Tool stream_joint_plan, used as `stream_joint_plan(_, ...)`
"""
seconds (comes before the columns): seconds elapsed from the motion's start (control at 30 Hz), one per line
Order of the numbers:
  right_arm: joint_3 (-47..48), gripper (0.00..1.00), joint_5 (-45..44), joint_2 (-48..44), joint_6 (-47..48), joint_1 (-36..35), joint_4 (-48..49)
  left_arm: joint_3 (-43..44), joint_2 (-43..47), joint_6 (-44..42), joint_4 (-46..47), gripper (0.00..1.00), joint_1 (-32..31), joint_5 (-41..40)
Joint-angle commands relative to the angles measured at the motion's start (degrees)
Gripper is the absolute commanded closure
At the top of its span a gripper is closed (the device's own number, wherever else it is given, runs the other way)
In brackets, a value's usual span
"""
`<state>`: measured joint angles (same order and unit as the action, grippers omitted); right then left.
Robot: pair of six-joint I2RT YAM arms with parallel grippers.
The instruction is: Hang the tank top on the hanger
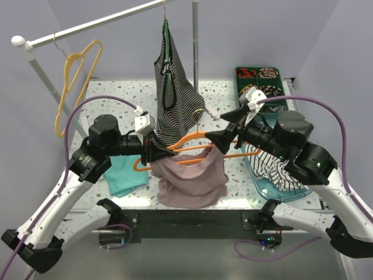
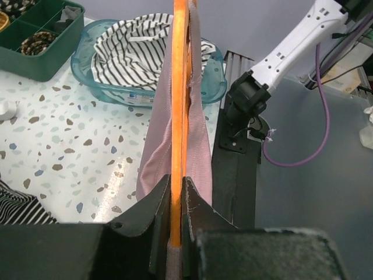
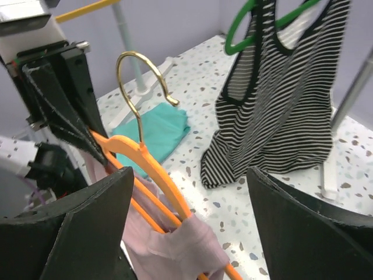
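The orange hanger (image 1: 192,140) is held level above the table, its gold hook (image 3: 137,87) pointing up. My left gripper (image 1: 156,153) is shut on its left end, and the bar (image 2: 179,87) runs straight out between the jaws (image 2: 176,186). The mauve tank top (image 1: 189,178) hangs from the hanger. One strap is over the right arm (image 3: 175,245), and cloth drapes on both sides of the bar (image 2: 154,151). My right gripper (image 1: 218,129) is open wide around the hanger's right shoulder (image 3: 191,175), touching nothing.
A striped top (image 1: 172,93) on a green hanger hangs from the rail (image 1: 93,23) just behind. A yellow hanger (image 1: 76,76) hangs at left. A teal folded cloth (image 1: 125,175) lies under the left arm. A blue tub (image 1: 274,175) with striped cloth and a green tray (image 1: 262,79) stand at right.
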<state>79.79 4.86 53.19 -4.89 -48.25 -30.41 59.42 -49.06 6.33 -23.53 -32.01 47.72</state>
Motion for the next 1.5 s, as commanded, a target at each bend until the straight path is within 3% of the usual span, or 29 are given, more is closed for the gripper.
stream_joint_plan(0.0,-2.4,0.2,-9.3,-4.7,-3.7,0.2,2.2,-1.1,2.6,4.1,4.7,1.0,-0.2,-5.2)
stream_joint_plan(0.23,-9.6,0.48,-6.2,-9.3,-9.1,0.2,-0.1,-0.1,2.9,7.2,4.9,1.0,-0.2,-11.1)
stream_joint_plan(0.3,-11.8,0.49,-5.0,-9.2,-10.1,0.1,0.0,0.1,3.3,7.9,5.3,1.0,-0.2,-11.2)
stream_joint_plan(0.43,-15.7,0.41,-7.7,-8.0,-12.2,0.2,1.8,1.0,3.4,8.1,4.7,1.0,-0.2,-12.1)
stream_joint_plan(0.77,-17.0,0.42,-7.3,-3.4,-14.1,0.2,5.9,4.6,3.5,8.2,3.1,1.0,-0.2,-12.7)
stream_joint_plan(0.87,-16.5,0.52,-7.9,-3.1,-14.0,0.2,5.9,4.9,3.8,8.1,2.9,1.0,-0.2,-13.2)
stream_joint_plan(0.9,-16.4,0.64,-8.0,-3.3,-14.3,0.2,6.0,5.0,3.9,8.0,2.6,1.0,-0.2,-13.4)
stream_joint_plan(1.0,-15.1,0.84,-9.2,-3.8,-14.5,0.2,5.1,5.1,3.8,7.6,1.5,1.0,-0.2,-14.1)
stream_joint_plan(1.1,-12.6,0.97,-10.2,-4.2,-14.5,0.2,3.5,4.9,4.1,6.7,-0.4,1.0,-0.2,-15.2)
stream_joint_plan(1.47,-4.6,1.0,-20.1,-2.3,-12.9,0.2,-1.9,5.6,7.3,5.9,-3.0,1.0,-0.2,-18.1)
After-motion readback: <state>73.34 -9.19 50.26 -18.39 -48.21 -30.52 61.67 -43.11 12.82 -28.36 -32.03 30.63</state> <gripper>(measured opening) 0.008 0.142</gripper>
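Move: The tank top's right strap, bunched around the orange hanger's right shoulder, lies some 10 cm below my open right hand, about 2 cm ahead and neither left nor right. The hanger's hook stands about 7 cm to this hand's left, level fore and aft and 3 cm below; the hanger's right tip is some 14 cm to its right, level fore and aft and 10 cm below. From my left hand, the strap is about 15 cm to the right, level fore and aft and at the same height. I swing my open right hand a little to the right, then tip the fingers down and drop it about 11 cm, easing back left to the bunched strap. There I shut the fingers, pinching the strap's edge, and lift some 8 cm while edging right. Meanwhile my left hand keeps its pinch on the hanger, eases forward and left, and turns it nearly 20 degrees counter-clockwise. ##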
